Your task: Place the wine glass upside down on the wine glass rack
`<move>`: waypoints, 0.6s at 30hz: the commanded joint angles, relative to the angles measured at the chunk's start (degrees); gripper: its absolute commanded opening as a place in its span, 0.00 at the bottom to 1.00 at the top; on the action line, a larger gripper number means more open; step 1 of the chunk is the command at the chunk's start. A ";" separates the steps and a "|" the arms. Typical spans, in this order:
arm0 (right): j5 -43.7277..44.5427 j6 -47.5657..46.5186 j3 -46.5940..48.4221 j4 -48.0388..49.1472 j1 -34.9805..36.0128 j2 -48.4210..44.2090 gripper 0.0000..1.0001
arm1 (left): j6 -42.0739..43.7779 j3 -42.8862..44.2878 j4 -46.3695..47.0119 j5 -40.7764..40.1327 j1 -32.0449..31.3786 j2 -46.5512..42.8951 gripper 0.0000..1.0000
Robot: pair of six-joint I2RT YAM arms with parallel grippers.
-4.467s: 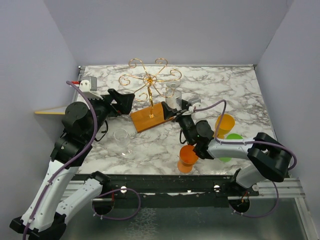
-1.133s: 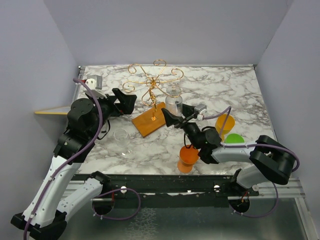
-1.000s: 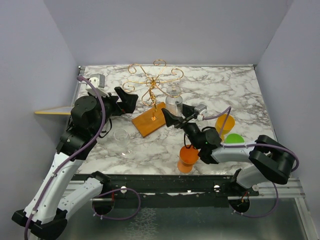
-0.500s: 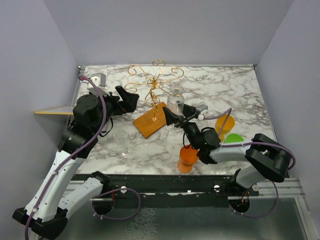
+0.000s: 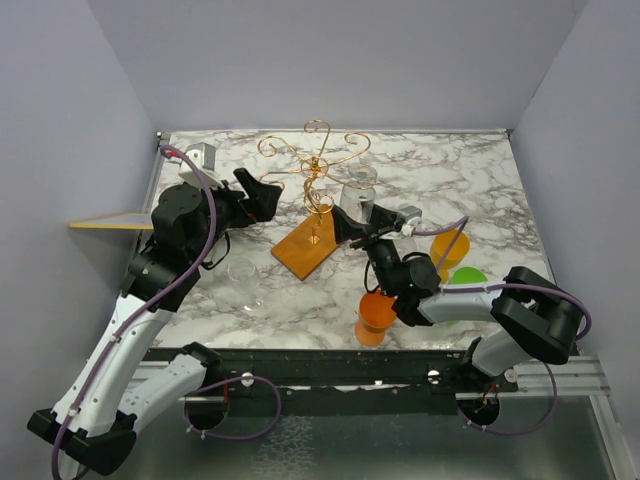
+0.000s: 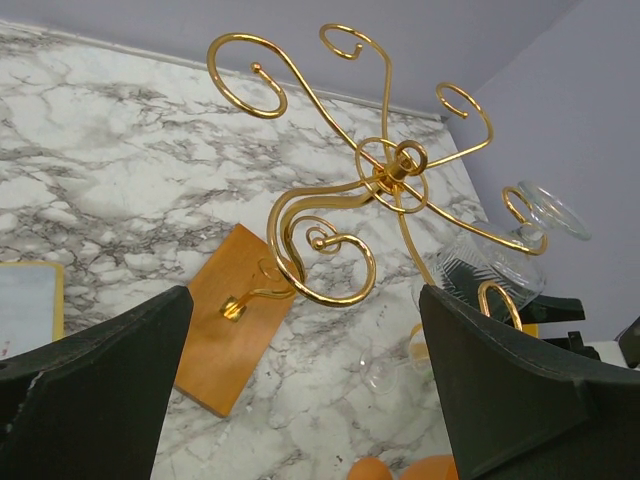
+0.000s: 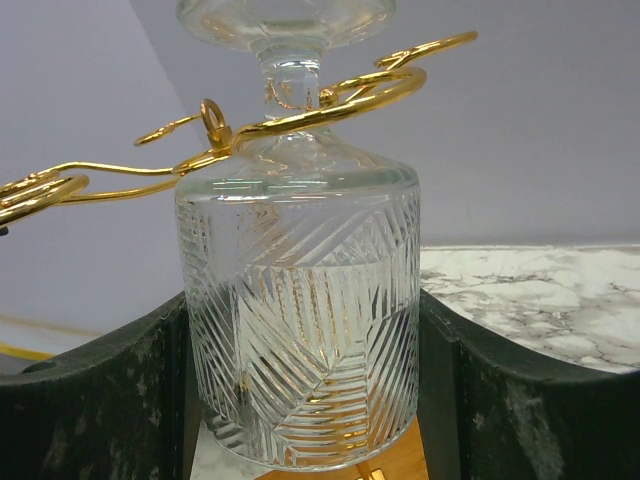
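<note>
The wine glass rack [image 5: 315, 165] is gold wire with curled arms on an orange-brown wooden base [image 5: 312, 245]. The ribbed clear wine glass [image 7: 298, 300] hangs upside down, its stem [image 7: 291, 78] inside one curled arm and its foot above the wire. My right gripper [image 5: 362, 215] is shut on the bowl, one dark finger pressed on each side. In the left wrist view the wine glass [image 6: 490, 265] hangs at the rack's right. My left gripper [image 5: 262, 193] is open at the rack's left, with a scroll arm [image 6: 320, 262] just ahead of its fingers and untouched.
A second clear glass [image 5: 245, 280] stands on the marble in front of the left arm. An orange cup stands near the front edge, and a yellow-orange cup [image 5: 450, 247] and a green object [image 5: 465, 275] at the right. A wooden shelf [image 5: 105, 224] juts from the left wall.
The right gripper has carried the glass slightly right and up. The rack's base has swung to a steeper diagonal. The left gripper has edged right, closer to the rack.
</note>
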 commanded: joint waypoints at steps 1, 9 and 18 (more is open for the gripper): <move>2.42 -0.05 1.24 6.68 -0.05 -1.79 0.01 | -2.53 0.68 2.60 3.52 -0.22 1.46 0.92; 1.25 -0.96 0.71 7.91 -0.10 -1.23 0.01 | -11.10 -1.95 6.55 -2.17 -0.26 3.30 0.62; 2.44 -3.05 0.05 10.30 -0.05 -1.43 0.01 | -13.28 -5.21 7.72 -6.99 -0.20 3.88 0.29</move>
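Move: The rack's left curl lies just beyond the open left fingers, about 4 cm ahead, 2 cm to the right and 1 cm lower. From that hand the rack's hub is some 9 cm ahead and 10 cm right, the front curl 2 cm ahead and 12 cm right. The right hand already holds the upturned wine glass, with the right curl around its stem some 7 cm above that hand and 2 cm ahead; from it the left curl is about 19 cm left, 2 cm ahead, 5 cm higher. Bring the left gripper about 3 cm forward onto the rack's left curl, easing slightly right and down on the way. Roll the wrist some 10 degrees so its left side drops, and close the wide-open fingers by more than half with the curl between them. Keep the right hand still, gripping the glass bowl at the right curl. ##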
